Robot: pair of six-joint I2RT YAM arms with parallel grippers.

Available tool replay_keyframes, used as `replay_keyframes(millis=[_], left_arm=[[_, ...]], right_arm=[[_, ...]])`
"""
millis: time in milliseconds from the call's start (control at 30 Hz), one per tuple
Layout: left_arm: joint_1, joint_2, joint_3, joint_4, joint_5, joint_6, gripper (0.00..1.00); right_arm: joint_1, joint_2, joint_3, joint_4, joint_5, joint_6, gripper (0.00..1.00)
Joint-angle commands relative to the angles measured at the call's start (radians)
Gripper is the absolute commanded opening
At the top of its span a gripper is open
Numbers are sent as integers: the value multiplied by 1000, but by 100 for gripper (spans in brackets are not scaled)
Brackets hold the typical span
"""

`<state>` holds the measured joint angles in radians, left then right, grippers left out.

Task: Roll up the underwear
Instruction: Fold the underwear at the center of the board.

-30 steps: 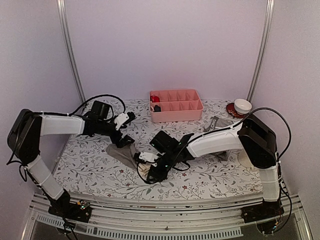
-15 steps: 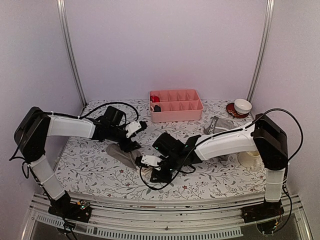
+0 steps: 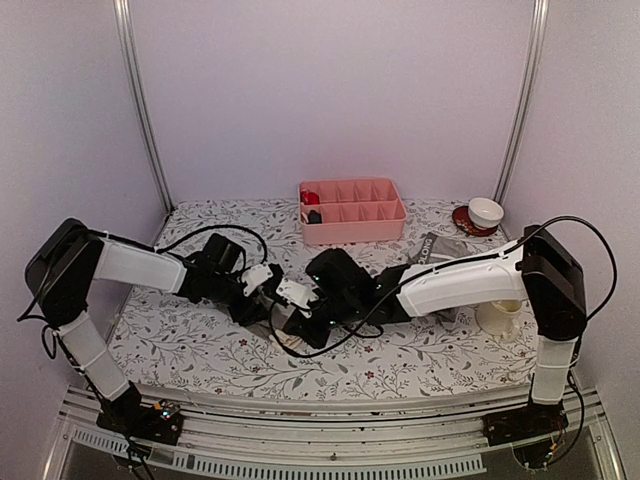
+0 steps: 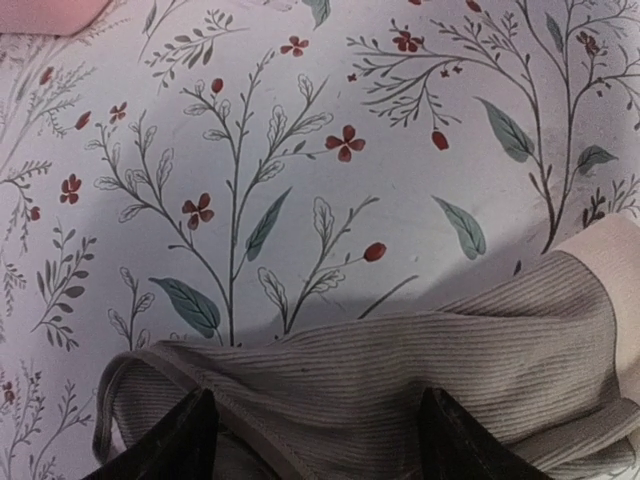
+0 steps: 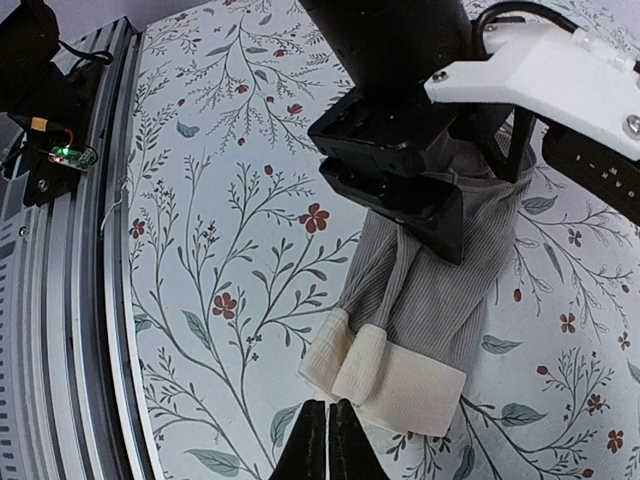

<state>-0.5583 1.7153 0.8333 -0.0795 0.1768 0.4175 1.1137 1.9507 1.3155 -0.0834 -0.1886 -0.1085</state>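
The grey ribbed briefs (image 5: 440, 300) lie folded into a narrow strip, and their pale waistband (image 5: 410, 385) is partly rolled at the near end. My left gripper (image 4: 320, 440) is down on the far part of the strip. Its black fingers (image 4: 190, 440) stand apart and rest at the cloth without squeezing it. My right gripper (image 5: 323, 440) is shut with nothing between its fingers, its tips just short of the waistband's edge. From above, both grippers meet mid-table, left (image 3: 260, 288) and right (image 3: 300, 318), covering most of the briefs. The boxer-briefs (image 3: 437, 248) lie behind the right arm.
A pink divided tray (image 3: 352, 225) stands at the back centre with small red and black items inside. At the back right, a white bowl (image 3: 486, 212) sits on a red saucer. A white cup (image 3: 500, 318) stands by the right arm's base. The table's metal rail (image 5: 60, 150) runs nearby.
My left gripper has moved down onto the briefs, and its jaws have narrowed over the cloth. My right gripper has shifted toward it and closed fully.
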Motion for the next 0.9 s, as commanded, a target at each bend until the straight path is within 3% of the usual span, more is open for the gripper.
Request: replay_keyframes(millis=[0, 267, 367, 467, 867], left_arm=[[0, -70, -41, 35, 19, -43, 74], [-1, -101, -47, 25, 80, -38, 88], [8, -105, -39, 27, 70, -31, 90], [42, -127, -12, 25, 35, -35, 98], [236, -212, 6, -46, 11, 63, 98]], right_arm=[[14, 61, 45, 14, -24, 47, 4], [76, 157, 146, -43, 56, -21, 4], [75, 184, 174, -69, 74, -20, 4], [76, 214, 199, -104, 82, -39, 4], [57, 237, 178, -188, 287, -61, 4]])
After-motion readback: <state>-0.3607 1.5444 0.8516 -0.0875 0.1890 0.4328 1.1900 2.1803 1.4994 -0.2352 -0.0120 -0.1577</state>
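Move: The left fingers, already parting, straddle the folded underwear; its left end lies about 4 cm forward and 4 cm left, 1 cm lower. From the shut right hand the waistband end is roughly 3 cm forward, 4 cm left and 9 cm down. The pink box stands some 35 cm ahead of that hand, 11 cm right and 8 cm lower. Left hand opens, lifting about 7 cm up, left and forward off the underwear; shut right sinks 7 cm towards waistband. ##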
